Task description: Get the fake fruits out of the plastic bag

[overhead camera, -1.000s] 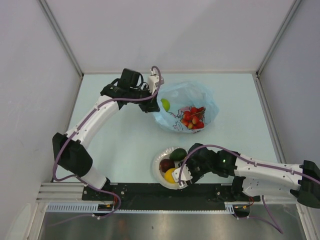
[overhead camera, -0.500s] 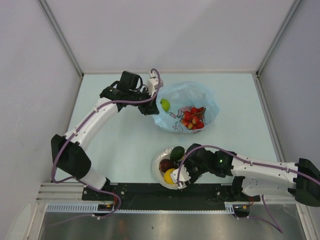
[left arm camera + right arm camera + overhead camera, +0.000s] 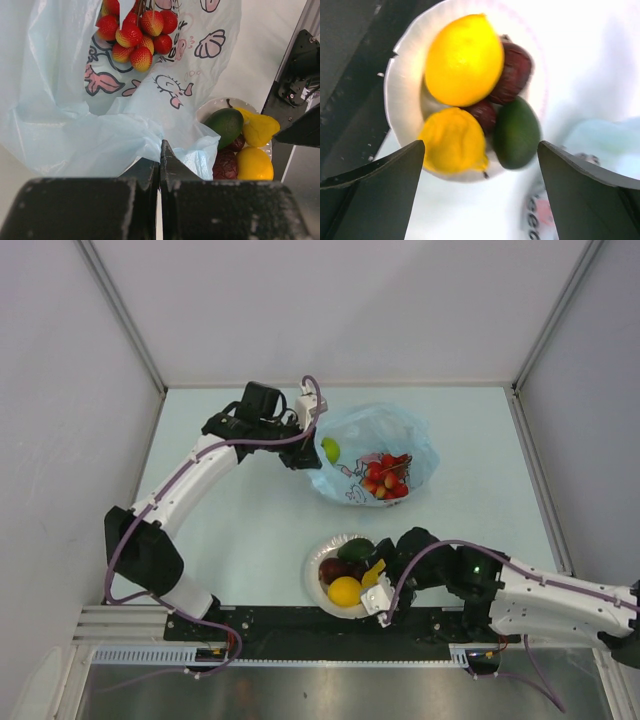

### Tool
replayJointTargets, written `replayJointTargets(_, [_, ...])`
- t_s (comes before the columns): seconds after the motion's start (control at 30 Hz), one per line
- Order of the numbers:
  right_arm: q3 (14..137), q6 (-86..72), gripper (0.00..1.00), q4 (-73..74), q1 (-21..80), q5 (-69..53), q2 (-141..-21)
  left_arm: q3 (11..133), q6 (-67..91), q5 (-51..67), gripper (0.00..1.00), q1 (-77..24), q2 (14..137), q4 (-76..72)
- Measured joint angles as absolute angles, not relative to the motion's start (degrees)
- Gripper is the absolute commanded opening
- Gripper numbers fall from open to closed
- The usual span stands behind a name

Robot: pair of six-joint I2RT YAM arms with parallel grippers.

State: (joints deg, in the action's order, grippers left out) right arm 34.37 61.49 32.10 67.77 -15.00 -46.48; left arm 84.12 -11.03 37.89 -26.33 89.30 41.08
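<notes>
The light-blue plastic bag [image 3: 378, 452] lies at the back of the table, and my left gripper [image 3: 304, 437] is shut on its edge [image 3: 150, 145]. Inside it I see a green apple [image 3: 330, 448] and a bunch of red fruits [image 3: 385, 475] [image 3: 137, 35]. A white bowl [image 3: 316, 558] [image 3: 400, 90] near the front holds a lemon [image 3: 345, 590] [image 3: 465, 60], a second yellow fruit [image 3: 373, 573] [image 3: 452, 140], an avocado [image 3: 357, 550] [image 3: 516, 132] and dark red round ones [image 3: 331, 569] [image 3: 512, 72]. My right gripper [image 3: 378, 586] [image 3: 480, 155] hangs open just above the bowl's right side with nothing between its fingers.
The black rail [image 3: 300, 625] of the arm bases runs right in front of the bowl at the near edge. Grey walls [image 3: 60, 390] close the table on the left, right and back. In the left wrist view the bowl [image 3: 210, 106] shows beyond the bag's lower corner.
My right gripper has opened wide and risen a little; the yellow fruit that was in it now lies in the bowl. The left gripper has kept its hold on the bag.
</notes>
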Motion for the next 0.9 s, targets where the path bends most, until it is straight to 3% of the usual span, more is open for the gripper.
replayJointTargets(0.27, [41.71,62.48,0.99,33.63,61.12,-12.45,-43.4,84.05,-11.07,38.17,0.0,-26.33,90.04,41.19])
replayJointTargets(0.33, [44.88,61.04,0.88,31.27,54.72,-13.69,-46.59,83.4,-11.57,38.13,0.0,-26.33,89.6,41.41])
replayJointTargets(0.5, [56.16,52.27,0.6,21.96,40.8,-16.78,-61.47,82.28,-14.9,38.06,0.0,-26.33,87.24,46.17])
replayJointTargets(0.57, [59.61,48.23,0.53,17.8,37.36,-18.7,-68.42,82.28,-16.88,37.85,0.0,-26.33,86.08,48.45])
replayJointTargets(0.77, [61.65,40.07,0.45,10.46,36.21,-20.45,-83.85,82.28,-20.05,36.32,0.0,-26.22,84.51,52.38])
replayJointTargets(0.9, [66.65,31.66,0.47,7.84,35.62,-18.35,-96.14,82.3,-19.92,32.58,0.0,-25.43,83.94,52.29])
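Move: The green fruit in the open bag seems to be what the empty right hand goes for: about 36 cm ahead, 10 cm to its left and 5 cm lower. The red fruit bunch lies some 29 cm ahead and 2 cm to its right. Just under this hand, 5 cm down and 1 cm left, sits the yellow pear, with the avocado 7 cm ahead and 6 cm left. From the left hand the green fruit is roughly 12 cm ahead, 4 cm right, 14 cm below. Still pinching the bag's edge, the left hand drags it about 4 cm left and 3 cm back. Meanwhile the right hand leaves the pear and sweeps some 27 cm forward and slightly left in a quick arc, up about 12 cm and back down over the bag towards the green fruit, swinging clockwise nearly 50 degrees while its wide-open fingers close to about half. ##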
